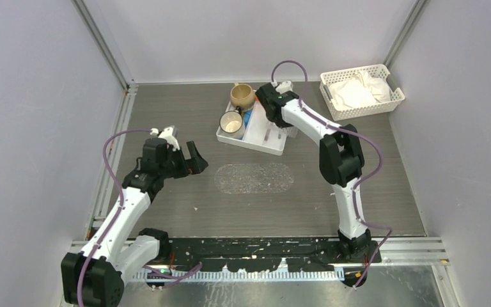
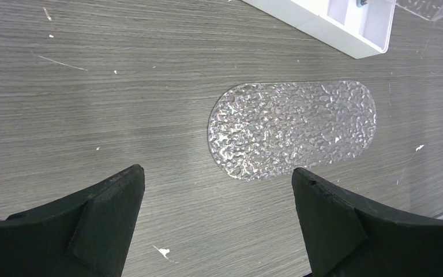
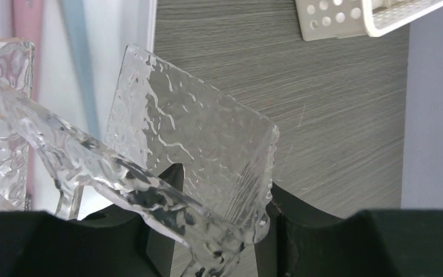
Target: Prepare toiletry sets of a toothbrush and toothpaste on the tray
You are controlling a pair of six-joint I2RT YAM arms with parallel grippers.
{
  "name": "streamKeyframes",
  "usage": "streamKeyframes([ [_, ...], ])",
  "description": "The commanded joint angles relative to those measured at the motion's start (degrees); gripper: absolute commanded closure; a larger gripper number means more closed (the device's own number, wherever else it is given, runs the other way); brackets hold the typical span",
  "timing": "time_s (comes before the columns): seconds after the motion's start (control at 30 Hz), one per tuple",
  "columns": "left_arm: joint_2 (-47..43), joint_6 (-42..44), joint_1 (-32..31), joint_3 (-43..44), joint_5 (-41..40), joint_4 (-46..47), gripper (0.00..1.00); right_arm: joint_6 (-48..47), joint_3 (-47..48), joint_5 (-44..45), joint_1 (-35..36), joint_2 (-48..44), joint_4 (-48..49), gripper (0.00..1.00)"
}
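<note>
My right gripper (image 3: 219, 225) is shut on the edge of the clear textured holder with cut-out openings (image 3: 190, 133) and holds it tilted over the right end of the white compartmented tray (image 1: 256, 137). In the top view that gripper (image 1: 284, 131) is mostly hidden under its own forearm. A pink toothbrush (image 3: 27, 34) and a blue toothbrush (image 3: 81, 57) lie in the white tray. A blue item (image 1: 248, 118), possibly a toothpaste tube, lies between the mugs. My left gripper (image 2: 216, 184) is open and empty, hovering left of the table's middle (image 1: 192, 160).
An oval clear textured plate (image 1: 254, 178) lies flat mid-table, also in the left wrist view (image 2: 291, 130). A tan mug (image 1: 241, 96) and a white mug (image 1: 232, 123) stand at the white tray's left end. A white slotted basket (image 1: 361, 91) holding cloth stands at the back right.
</note>
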Motion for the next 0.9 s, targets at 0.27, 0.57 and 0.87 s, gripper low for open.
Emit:
streamKeyframes([
  [0.27,-0.41,-0.14,-0.09,0.05,0.53,2.23,0.0,-1.4,-3.55,-9.86,-0.52,-17.1,5.46,0.77],
  [0.57,-0.1,-0.4,-0.09,0.18,0.57,2.3,0.0,3.95,-25.93,-31.45,0.38,-32.85,11.98,0.78],
  [0.87,0.53,-0.66,-0.09,0.02,0.7,2.62,0.0,6.56,-40.16,-37.86,9.56,-36.6,19.23,0.77],
])
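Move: The right hand already holds the clear holder at the right side of the white box. The clear oval tray it is bound for lies about 14 cm back and 10 cm to its left, some 11 cm below. The middle of the white box is about 6 cm ahead and 9 cm left, the grey mug about 2 cm ahead and 17 cm left. From the left hand, the tray is about 17 cm right and 2 cm ahead, 14 cm below. Up first, by about 8 cm, the right hand lifts the clear holder away from the white box, then swings back some 15 cm and drifts left while sinking again, bringing it over the tray's right part. The wrist rolls left side up by about 30 degrees and turns somewhat counter-clockwise; the fingers keep their hold. ##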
